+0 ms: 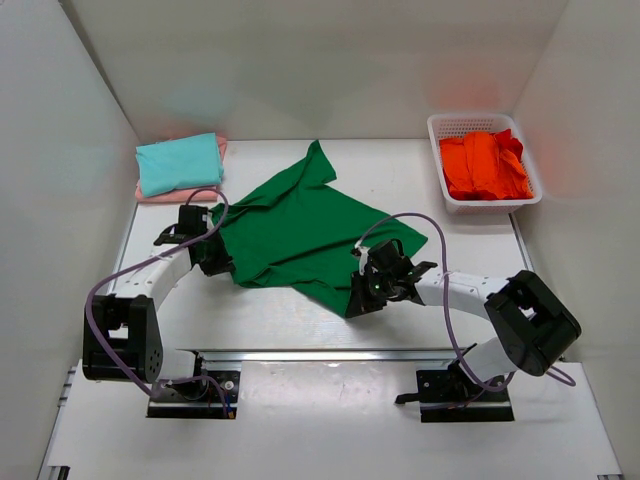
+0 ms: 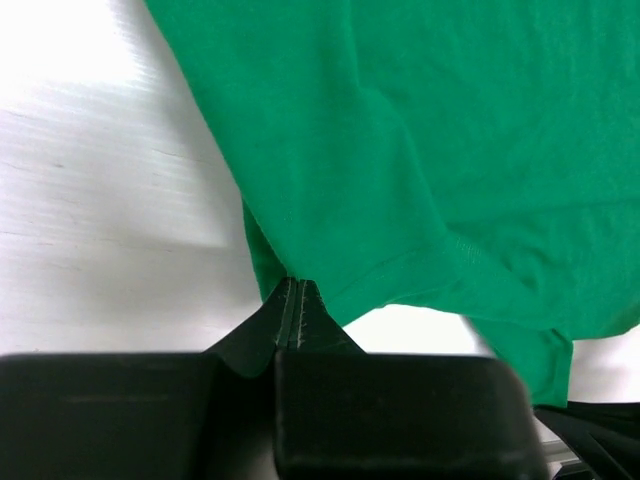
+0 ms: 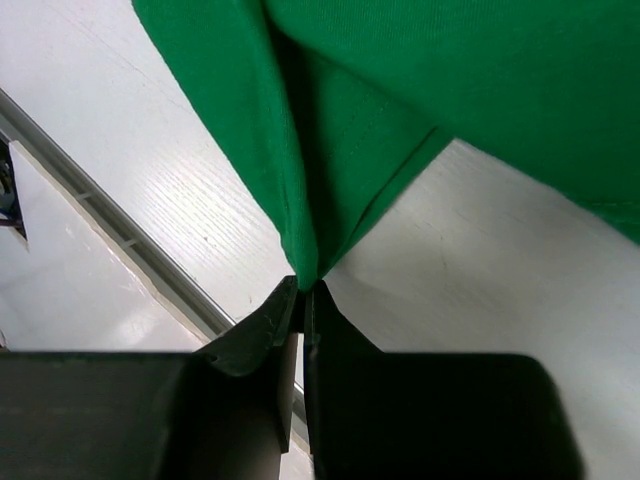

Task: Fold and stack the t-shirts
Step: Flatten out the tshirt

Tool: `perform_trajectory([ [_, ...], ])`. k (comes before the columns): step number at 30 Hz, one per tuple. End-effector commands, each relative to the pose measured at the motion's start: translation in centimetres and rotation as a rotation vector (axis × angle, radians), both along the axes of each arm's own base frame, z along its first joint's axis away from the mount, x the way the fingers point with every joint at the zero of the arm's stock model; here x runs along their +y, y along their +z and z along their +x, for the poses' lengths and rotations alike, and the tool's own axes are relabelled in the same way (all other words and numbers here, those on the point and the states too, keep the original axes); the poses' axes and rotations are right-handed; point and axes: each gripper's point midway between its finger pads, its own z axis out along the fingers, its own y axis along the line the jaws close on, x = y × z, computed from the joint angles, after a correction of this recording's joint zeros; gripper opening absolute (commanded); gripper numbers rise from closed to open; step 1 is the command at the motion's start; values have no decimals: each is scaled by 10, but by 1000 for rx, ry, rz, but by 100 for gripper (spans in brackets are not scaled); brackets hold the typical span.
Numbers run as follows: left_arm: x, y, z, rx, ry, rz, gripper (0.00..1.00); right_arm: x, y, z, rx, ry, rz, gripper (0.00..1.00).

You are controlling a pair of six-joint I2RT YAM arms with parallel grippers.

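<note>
A dark green t-shirt (image 1: 305, 230) lies spread and rumpled across the middle of the table. My left gripper (image 1: 212, 256) is shut on its near-left edge; the left wrist view shows the cloth (image 2: 420, 150) running into the closed tips (image 2: 289, 285). My right gripper (image 1: 365, 290) is shut on the shirt's near-right corner, where a bunched fold of cloth (image 3: 320, 170) is pinched at the tips (image 3: 305, 285). A folded teal t-shirt (image 1: 180, 163) rests on a pale pink one (image 1: 160, 192) at the back left. Orange-red t-shirts (image 1: 485, 165) fill the basket.
The white lattice basket (image 1: 437, 130) stands at the back right against the wall. White walls close in the table on three sides. A metal rail (image 1: 330, 354) runs along the near edge in front of the arm bases.
</note>
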Motion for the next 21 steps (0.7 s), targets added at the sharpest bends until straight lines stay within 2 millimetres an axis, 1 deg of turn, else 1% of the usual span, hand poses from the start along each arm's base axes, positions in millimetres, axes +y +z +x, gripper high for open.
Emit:
perform_trajectory([
  [1, -7, 33, 14, -79, -14, -23, 0, 2, 11, 15, -61, -14, 12, 0],
  [2, -4, 38, 17, -91, 1, -23, 0, 0, 13, 19, -66, -24, -7, 0],
  [3, -6, 49, 24, -115, 3, -28, 0, -6, 19, 23, -86, -39, -28, 0],
  [4, -6, 67, 34, -152, 14, -41, 0, -13, 34, 40, -122, -76, -42, 0],
  [5, -12, 88, 46, -196, 1, -64, 0, -14, 58, 58, -200, -92, -41, 0],
  [6, -14, 101, 57, -226, 5, -73, 0, -30, 65, 72, -213, -148, -85, 0],
  [7, -20, 134, 73, -295, 0, -103, 0, -38, 91, 91, -265, -182, -97, 0],
  [8, -21, 145, 85, -315, 2, -122, 0, -45, 124, 119, -384, -211, -115, 0],
  [9, -23, 172, 105, -373, -2, -150, 0, -63, 157, 148, -453, -283, -134, 0],
  [10, -18, 214, 126, -463, 12, -183, 0, -82, 169, 171, -493, -321, -172, 0],
  [11, -17, 221, 146, -472, 26, -234, 0, -91, 196, 195, -540, -340, -195, 0],
  [12, -5, 249, 169, -525, 60, -269, 0, -111, 209, 209, -557, -375, -231, 0],
  [13, 0, 293, 183, -618, 47, -302, 0, -121, 242, 235, -632, -397, -235, 0],
  [14, 6, 294, 199, -607, 61, -338, 0, -128, 268, 253, -682, -414, -259, 0],
  [15, 10, 329, 215, -682, 56, -350, 0, -143, 283, 259, -702, -449, -296, 0],
  [16, 13, 374, 217, -772, 40, -364, 0, -153, 313, 269, -762, -464, -302, 0],
  [17, 21, 380, 226, -788, 42, -384, 0, -160, 337, 276, -822, -489, -316, 0],
  [18, 23, 413, 227, -865, 37, -410, 0, -170, 357, 276, -869, -526, -331, 0],
  [19, 29, 433, 223, -904, 36, -437, 0, -173, 374, 272, -911, -552, -333, 0],
  [20, 34, 448, 219, -948, 17, -457, 0, -175, 390, 265, -971, -530, -355, 0],
  [21, 35, 463, 209, -979, 17, -481, 0, -174, 396, 262, -1001, -537, -366, 0],
])
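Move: My two hands already pinch the green t-shirt low over the table. Its middle lies about 10 cm ahead and 20 cm to the right of my left hand, and roughly 20 cm ahead and 7 cm to the left of my right hand. The turquoise folded stack sits some 24 cm ahead and 12 cm left of my left hand. The basket of red shirts stands about 36 cm ahead and 31 cm right of my right hand. I whip both hands up and forward together, rising nearly 40 cm and reaching 25 to 30 cm farther out, both grips kept shut on the green shirt. My right hand also swings some 16 cm right towards the basket, turning clockwise, and my left drifts slightly left, drawing the corners apart. Both wrists tip up by about 50 degrees. ##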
